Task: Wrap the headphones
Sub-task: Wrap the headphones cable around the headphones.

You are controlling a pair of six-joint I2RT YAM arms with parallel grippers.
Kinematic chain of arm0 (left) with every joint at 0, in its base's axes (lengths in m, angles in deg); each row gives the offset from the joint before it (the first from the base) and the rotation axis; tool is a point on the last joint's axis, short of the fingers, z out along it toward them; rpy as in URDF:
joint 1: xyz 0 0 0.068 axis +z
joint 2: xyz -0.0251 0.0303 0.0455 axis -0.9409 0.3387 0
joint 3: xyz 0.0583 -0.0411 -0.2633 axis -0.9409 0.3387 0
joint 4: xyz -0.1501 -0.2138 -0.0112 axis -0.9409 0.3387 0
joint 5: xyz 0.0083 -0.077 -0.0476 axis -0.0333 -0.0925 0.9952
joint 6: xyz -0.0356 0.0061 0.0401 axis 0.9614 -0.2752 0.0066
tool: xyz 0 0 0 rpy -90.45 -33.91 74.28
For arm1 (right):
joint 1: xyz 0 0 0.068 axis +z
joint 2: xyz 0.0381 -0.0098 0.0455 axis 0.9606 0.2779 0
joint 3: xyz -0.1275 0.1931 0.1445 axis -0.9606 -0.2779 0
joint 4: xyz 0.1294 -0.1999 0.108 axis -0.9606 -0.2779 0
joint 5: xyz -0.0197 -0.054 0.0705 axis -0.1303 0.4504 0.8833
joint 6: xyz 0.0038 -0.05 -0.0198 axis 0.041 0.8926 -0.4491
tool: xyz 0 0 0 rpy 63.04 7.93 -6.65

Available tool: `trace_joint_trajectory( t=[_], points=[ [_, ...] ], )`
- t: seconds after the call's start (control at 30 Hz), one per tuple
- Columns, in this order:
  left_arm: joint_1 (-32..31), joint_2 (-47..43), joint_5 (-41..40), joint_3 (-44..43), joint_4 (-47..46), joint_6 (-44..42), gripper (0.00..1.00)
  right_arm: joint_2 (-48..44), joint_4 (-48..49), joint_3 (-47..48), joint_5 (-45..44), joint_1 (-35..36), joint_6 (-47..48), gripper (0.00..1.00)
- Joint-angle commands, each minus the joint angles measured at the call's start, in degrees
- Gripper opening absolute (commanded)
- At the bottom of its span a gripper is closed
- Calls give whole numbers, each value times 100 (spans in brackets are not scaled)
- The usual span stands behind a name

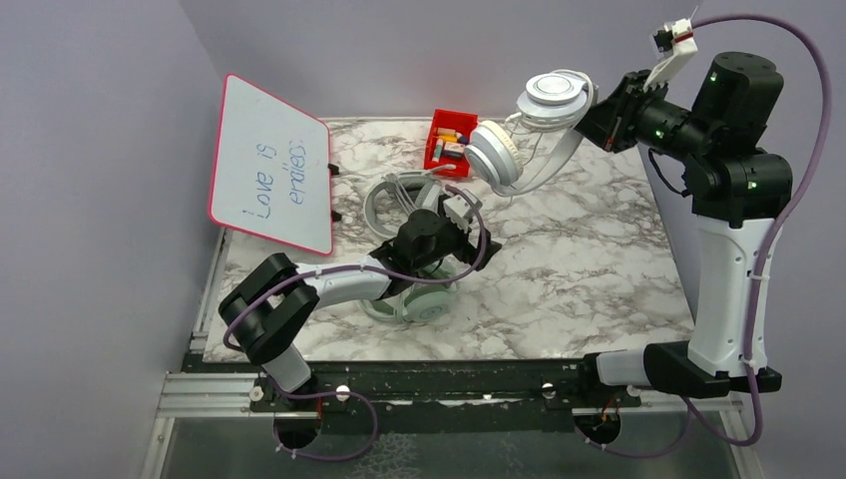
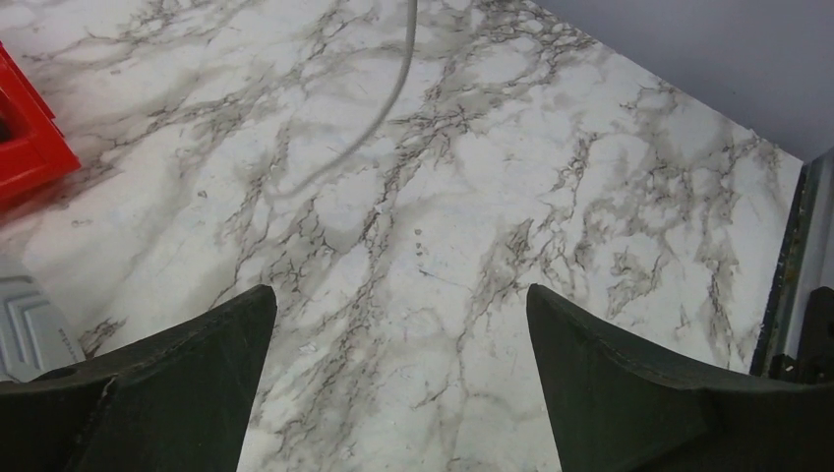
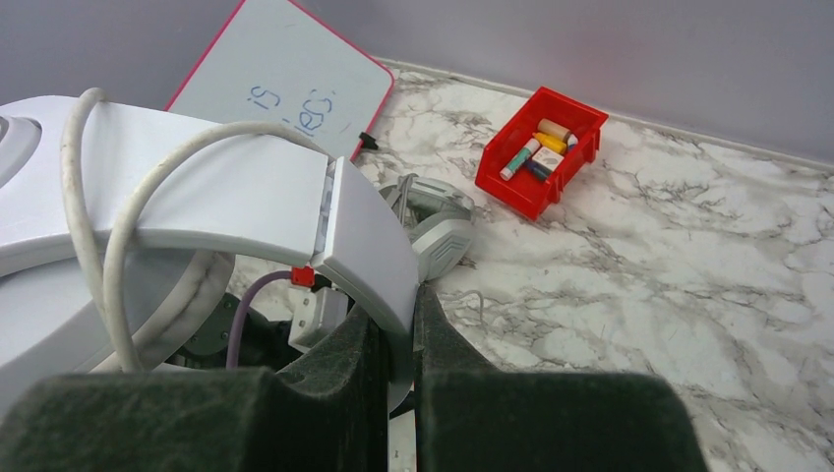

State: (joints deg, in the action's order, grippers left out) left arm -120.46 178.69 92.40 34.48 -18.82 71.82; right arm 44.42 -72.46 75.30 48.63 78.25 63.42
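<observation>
My right gripper [image 1: 602, 120] holds the grey-white headphones [image 1: 534, 125] high above the back of the table. In the right wrist view it [image 3: 398, 307] is shut on their headband [image 3: 364, 236], and their pale cable [image 3: 98, 226] loops over the band. The mint-green headphones [image 1: 424, 301] lie on the marble, partly hidden under my left arm. Another pale grey headset [image 1: 391, 200] lies behind that arm, also seen from the right wrist [image 3: 438, 228]. My left gripper [image 1: 482, 244] hovers low over the marble. Its jaws [image 2: 401, 295] stand wide open and empty, with a thin cable [image 2: 395, 88] ahead.
A red bin [image 1: 449, 142] of small items stands at the back centre, and its corner [image 2: 29, 147] shows in the left wrist view. A red-framed whiteboard [image 1: 269, 165] leans at the back left. The marble table [image 1: 589, 259] ends at a black rail on the near side.
</observation>
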Motion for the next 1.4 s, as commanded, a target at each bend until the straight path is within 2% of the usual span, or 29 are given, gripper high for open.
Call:
trace_joint_trajectory(
  t=[0.0, 0.17, 0.3, 0.43, 0.5, 0.53, 0.6, 0.63, 0.8, 0.97, 1.1, 1.27, 1.37],
  points=[
    [3, 46, -156, -336, -191, -540, 97, -52, 115, 150, 309, -30, -155, 1],
    [1, 438, 1180, -281, -1175, -884, 98, -50, 184, 168, 387, -31, -194, 1],
    [13, 1128, 1244, -646, -1809, -846, 98, -46, 191, 251, 507, -34, -256, 1],
    [-47, 1889, 2597, -1317, -2447, -270, 92, -36, 135, 359, 490, -34, -276, 1],
    [-176, 2175, 2666, -1586, -2378, -281, 78, -26, 68, 476, 483, -34, -276, 1],
    [-221, 2271, 2599, -1685, -2272, -304, 67, -36, 64, 515, 486, -34, -290, 1],
    [-226, 2298, 2278, -1667, -2229, -169, 35, -50, 68, 554, 523, -34, -311, 1],
    [-228, 2231, 2117, -1565, -2226, -160, 26, -52, 51, 568, 514, -34, -309, 1],
    [-209, 1506, 1317, -878, -1974, -66, 0, -85, 133, 337, 358, -34, -237, 1],
    [-223, 329, 783, -280, -1060, 162, 0, -117, 167, -97, -148, -33, 37, 1],
    [-221, -464, 451, 58, -171, 83, 0, -236, 282, -561, -172, -31, 95, 1],
    [-312, -1041, 479, 540, 276, 230, 0, -205, 276, -725, -608, -32, 68, 1],
    [-506, -1025, 568, 608, 425, 370, 0, -102, 365, -650, -782, -34, -103, 1]
  ],
)
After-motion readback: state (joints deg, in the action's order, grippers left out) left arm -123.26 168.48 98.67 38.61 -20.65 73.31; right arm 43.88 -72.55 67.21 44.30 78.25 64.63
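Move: The hanging cable of the white headphones is the left gripper's target, about 9 cm to its right, 4 cm ahead and roughly level. The white headphones hang some 30 cm above this gripper, about 3 cm to its right. On the table, about 15 cm below it, the grey headphones lie 18 cm left and 14 cm ahead, the green ones 17 cm left and 5 cm back. From the right gripper, the hanging cable is 2 cm left, 3 cm ahead and 30 cm below. Swing the open left gripper about 10 cm to the right to the dangling cable, turning some 20 degrees clockwise, and shut it on the cable. Carry the pinched cable back left just as far, drawing back about 4 cm and rising steeply towards the headphones. Keep the band gripped in the right; late on, lower it about 7 cm and ease it forward. ##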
